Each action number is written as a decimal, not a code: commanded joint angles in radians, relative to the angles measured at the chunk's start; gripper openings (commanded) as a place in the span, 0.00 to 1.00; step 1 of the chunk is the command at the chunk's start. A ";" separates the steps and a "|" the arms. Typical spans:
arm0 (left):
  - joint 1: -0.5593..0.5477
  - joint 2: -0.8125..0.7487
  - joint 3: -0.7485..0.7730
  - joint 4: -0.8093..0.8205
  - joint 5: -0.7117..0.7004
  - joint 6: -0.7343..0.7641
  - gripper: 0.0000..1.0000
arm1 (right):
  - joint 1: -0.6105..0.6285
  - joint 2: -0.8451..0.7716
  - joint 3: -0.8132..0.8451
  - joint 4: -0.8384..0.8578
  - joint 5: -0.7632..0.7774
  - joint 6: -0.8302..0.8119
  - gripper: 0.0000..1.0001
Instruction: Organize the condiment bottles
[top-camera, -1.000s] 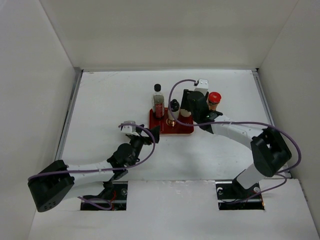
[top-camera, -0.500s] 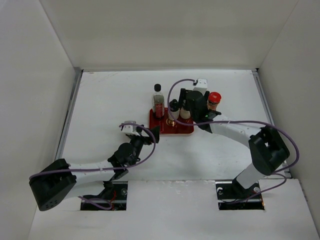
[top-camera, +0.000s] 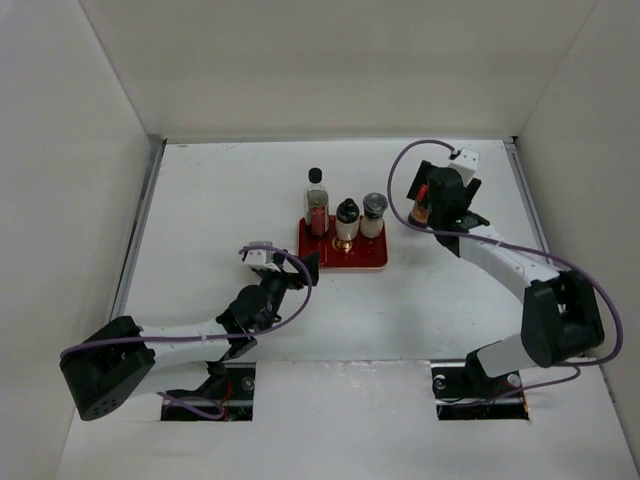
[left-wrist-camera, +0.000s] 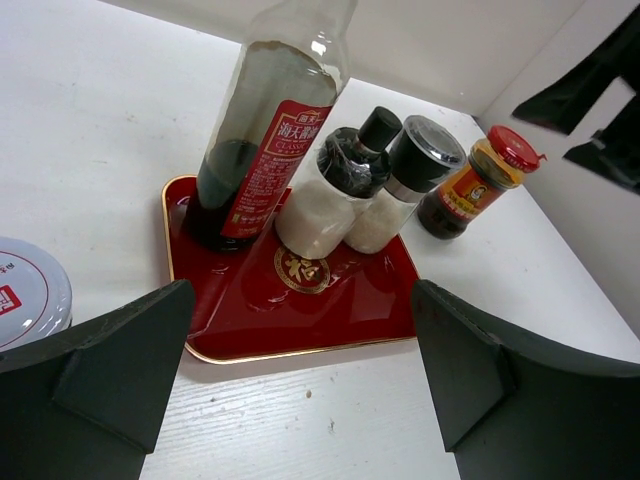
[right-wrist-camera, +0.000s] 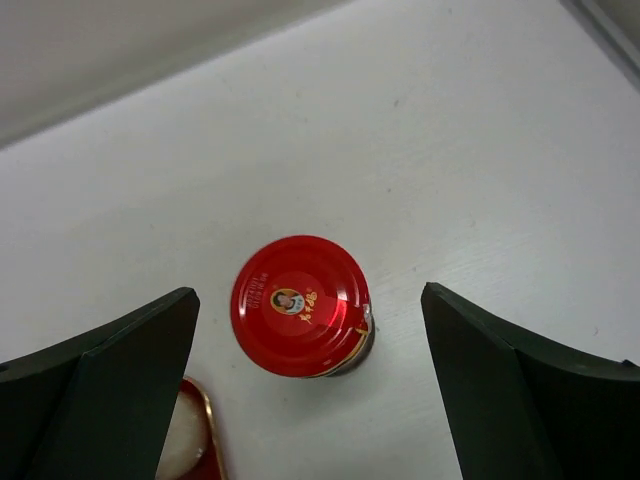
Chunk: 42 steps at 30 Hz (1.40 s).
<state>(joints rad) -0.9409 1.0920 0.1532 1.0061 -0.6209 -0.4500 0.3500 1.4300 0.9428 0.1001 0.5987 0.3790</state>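
The tall clear black-capped bottle, the short black-capped bottle and the grey-lidded bottle stand on the red tray. The red-capped jar stands on the table right of the tray. My right gripper hangs open above it, its fingers either side of the red lid and not touching. My left gripper is open and empty just in front of the tray. The short white-lidded jar sits on the table at its left.
White walls close in the table on the left, back and right. In the left wrist view the red-capped jar stands clear of the tray's right corner, with the right gripper's dark fingers beyond it. The tray's corner shows bottom left in the right wrist view.
My right gripper has left the grey-lidded bottle standing on the tray and moved right and back, over the red-capped jar. The left arm has stayed put.
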 joint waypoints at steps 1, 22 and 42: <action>0.007 0.003 0.042 0.051 0.004 -0.009 0.90 | 0.000 0.069 0.076 -0.080 -0.094 -0.022 1.00; 0.011 0.014 0.042 0.051 0.000 -0.009 0.90 | 0.083 -0.106 -0.074 -0.002 0.010 -0.042 0.49; 0.006 -0.012 0.039 0.048 -0.010 -0.006 0.89 | 0.456 0.038 0.045 0.176 0.006 0.001 0.53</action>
<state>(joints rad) -0.9363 1.0927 0.1623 1.0065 -0.6235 -0.4503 0.8005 1.4620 0.9024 0.0593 0.5800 0.3904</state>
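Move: The red-lidded jar stands almost under the open right hand, some 2 cm ahead, 1 cm to the left and 8 cm down. From that hand, the grey-topped shaker is about 14 cm left and 1 cm back, the black-capped shaker about 22 cm left and 2 cm back, and the red tray's middle about 22 cm left, 6 cm back and 14 cm down. From the left hand, the jar lies about 35 cm right, 19 cm ahead and 5 cm lower. The open right hand sinks about 7 cm over the red-lidded jar while edging forward and tipping down some 10 degrees, then closes its fingers around the jar and draws it back about 11 cm while lifting it. Keeping its grip, it sweeps the jar some 17 cm left past the front of the grey-topped shaker, turning about 25 degrees counter-clockwise, and finally lowers it about 4 cm towards the free front part of the red tray. ##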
